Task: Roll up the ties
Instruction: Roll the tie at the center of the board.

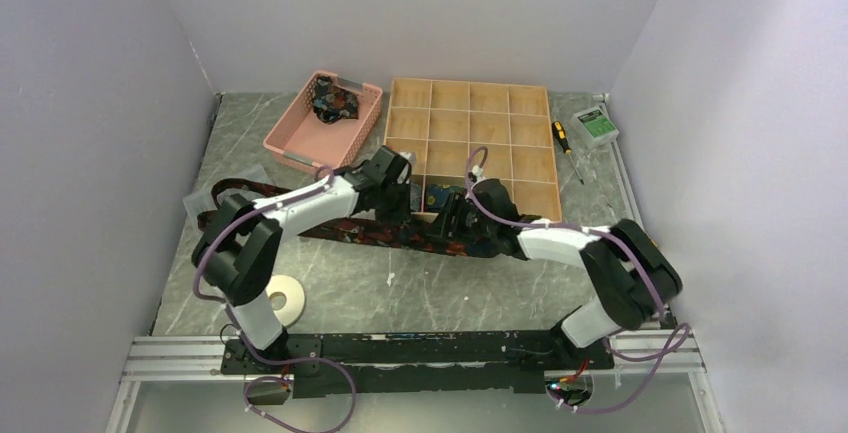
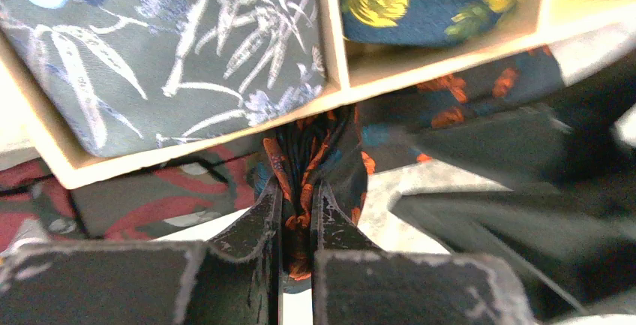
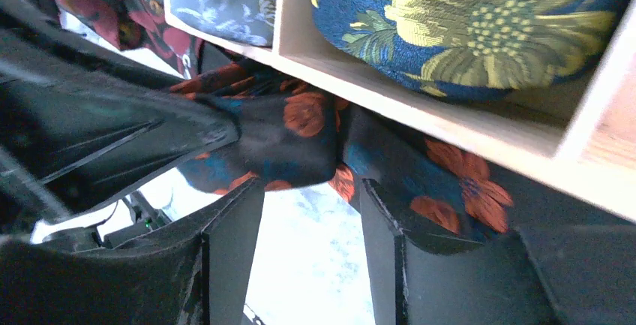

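A long dark tie with orange flowers (image 1: 350,230) lies across the table in front of the wooden compartment tray (image 1: 531,167). My left gripper (image 2: 298,190) is shut on a bunched fold of this tie (image 2: 313,148), right under the tray's near wall. In the top view the left gripper (image 1: 403,198) and right gripper (image 1: 450,221) nearly meet over the tie. My right gripper (image 3: 311,184) stands open, its tips just short of the tie's folded end (image 3: 289,141). Rolled ties fill tray cells: a grey one with white leaves (image 2: 172,47) and a navy one with yellow flowers (image 3: 465,25).
A pink basket (image 1: 290,143) at the back left holds more ties. A white ring of tape (image 1: 285,298) lies near the left arm's base. A screwdriver (image 1: 565,143) and a small green-and-white box (image 1: 595,125) lie right of the tray. A maroon stretch of the gripped tie (image 2: 150,197) lies beside the gripped fold.
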Controlling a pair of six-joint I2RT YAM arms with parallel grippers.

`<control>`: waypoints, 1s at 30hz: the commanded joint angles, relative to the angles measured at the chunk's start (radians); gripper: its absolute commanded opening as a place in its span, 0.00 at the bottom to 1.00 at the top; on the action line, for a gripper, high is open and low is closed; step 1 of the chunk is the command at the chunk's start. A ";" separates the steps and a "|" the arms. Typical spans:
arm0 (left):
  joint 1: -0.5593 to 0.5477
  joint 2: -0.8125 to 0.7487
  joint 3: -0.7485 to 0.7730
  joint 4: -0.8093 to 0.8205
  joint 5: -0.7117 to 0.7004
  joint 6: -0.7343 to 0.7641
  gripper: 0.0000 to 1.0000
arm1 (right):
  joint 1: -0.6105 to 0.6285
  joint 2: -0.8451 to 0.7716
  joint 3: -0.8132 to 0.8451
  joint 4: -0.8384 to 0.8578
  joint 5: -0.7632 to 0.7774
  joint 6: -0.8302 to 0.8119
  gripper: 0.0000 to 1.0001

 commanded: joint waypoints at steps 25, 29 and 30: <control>-0.395 0.667 0.964 -1.125 -0.815 -0.233 0.03 | -0.136 -0.625 -0.356 -0.240 0.255 -0.061 0.53; -0.414 0.708 1.023 -1.127 -0.806 -0.225 0.05 | -0.144 -0.721 -0.380 -0.310 0.275 -0.053 0.55; -0.418 0.716 1.034 -1.120 -0.801 -0.220 0.08 | -0.144 -0.735 -0.386 -0.319 0.278 -0.050 0.55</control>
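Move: Some 18 cm to the left hand's right, 6 cm nearer the base and 6 cm lower lies the flat free end of the tie whose roll it already pinches. The grey tie in the tray is about 7 cm ahead of that hand and 2 cm to its left. From the right hand the free end is roughly 11 cm right, 4 cm back and 4 cm below; the blue-yellow tie is 7 cm ahead, 2 cm right, and the pinched roll about 6 cm left, 1 cm ahead. Rolling over towards the right, the left hand keeps its pinch on the tie roll and swings its fingers from pointing down-right to down-left, nearly 60 degrees, shifting only 2 to 3 cm right and back. Open and empty, the right hand hops up about 3 cm, then sinks again as it travels some 12 cm right and 4 cm back to the tie's free end, turning a little clockwise. ##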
